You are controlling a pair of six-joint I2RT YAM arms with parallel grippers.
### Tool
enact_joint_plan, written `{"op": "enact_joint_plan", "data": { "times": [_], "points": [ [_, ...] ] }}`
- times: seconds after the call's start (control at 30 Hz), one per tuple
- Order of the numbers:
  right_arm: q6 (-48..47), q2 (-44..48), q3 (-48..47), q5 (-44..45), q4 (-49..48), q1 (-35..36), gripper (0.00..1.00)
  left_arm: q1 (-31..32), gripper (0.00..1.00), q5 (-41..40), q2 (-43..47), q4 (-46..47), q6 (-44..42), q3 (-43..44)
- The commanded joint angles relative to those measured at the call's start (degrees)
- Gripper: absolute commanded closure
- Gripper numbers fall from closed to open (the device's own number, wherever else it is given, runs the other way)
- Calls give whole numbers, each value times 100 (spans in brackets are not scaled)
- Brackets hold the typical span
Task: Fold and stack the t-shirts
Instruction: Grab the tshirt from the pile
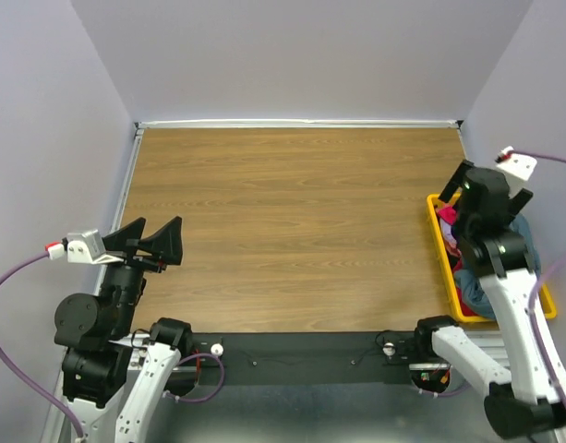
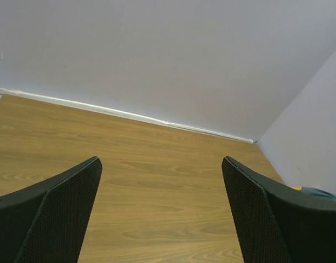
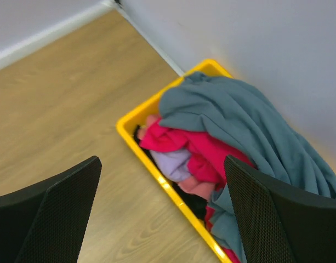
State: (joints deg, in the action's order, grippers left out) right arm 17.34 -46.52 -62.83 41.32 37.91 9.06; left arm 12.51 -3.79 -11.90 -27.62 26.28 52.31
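Note:
The t-shirts lie crumpled together in a yellow bin (image 3: 163, 185) at the table's right edge. A slate blue-grey t-shirt (image 3: 250, 123) is draped over the top and spills over the far side. Under it show a magenta-pink t-shirt (image 3: 203, 149) and a pale lilac cloth (image 3: 176, 164). My right gripper (image 3: 162, 162) hovers open above the bin's near rim, nothing between its fingers. In the top view the right gripper (image 1: 490, 189) sits over the bin (image 1: 441, 251). My left gripper (image 1: 158, 233) hangs open at the left over bare wood, far from the shirts; the left gripper (image 2: 162, 181) holds nothing.
The wooden table (image 1: 292, 231) is walled by pale panels at the back and both sides, with a white strip (image 2: 129, 115) along the back edge. The bin stands tight against the right wall. A corner of the bin (image 2: 297, 188) peeks past the left gripper's right finger.

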Motion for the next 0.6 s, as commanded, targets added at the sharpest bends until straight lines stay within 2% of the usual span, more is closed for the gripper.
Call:
{"op": "enact_joint_plan", "data": {
  "times": [0.0, 0.03, 0.2, 0.27, 0.4, 0.57],
  "points": [
    [348, -892, -160, 1133, 252, -44, 0, 32, 1, 344, -41, -437, 228, 95],
    [410, -1303, -186, 976, 252, -280, 0, 32, 2, 640, -40, -472, 254, 95],
    [524, -2342, -440, 203, 234, -1440, 0, 41, 2, 1003, -40, -561, 211, 191],
    [437, -2772, -589, -368, 199, -1975, 0, 41, 2, 1160, -40, -561, 176, 218],
    [480, -3380, -1037, -1019, 190, -2592, 0, 93, 2, 1302, -14, -543, 123, 148],
    [603, -3934, -1355, -1346, 164, -3006, 0, 234, 2, 1302, -136, -613, 105, 130]
  ]
}}
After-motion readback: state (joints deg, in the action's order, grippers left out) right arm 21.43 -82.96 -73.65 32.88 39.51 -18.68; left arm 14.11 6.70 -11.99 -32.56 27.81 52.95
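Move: The grey t-shirt on top of the pile in the yellow bin lies about 16 cm to the right hand's right, some 5 cm ahead and roughly 20 cm below it. The red shirt pokes out beside it, about 8 cm to the hand's right and 7 cm ahead, 21 cm down; the lavender cloth is some 4 cm right, 7 cm ahead and 23 cm down. From the left hand the grey shirt is about 76 cm to the right, 15 cm ahead and 28 cm lower. The right hand swoops down and to the right towards the grey t-shirt, dropping first and then going mostly sideways, about 13 cm right and 12 cm down with some 6 cm forward, while it tips its fingers roughly 25 degrees further down and turns about 20 degrees clockwise, fingers staying wide open and still clear of the cloth. Meanwhile the empty left hand, also open, drifts a few centimetres to the right and slightly down, turning a little clockwise so that it faces more towards the bin. ##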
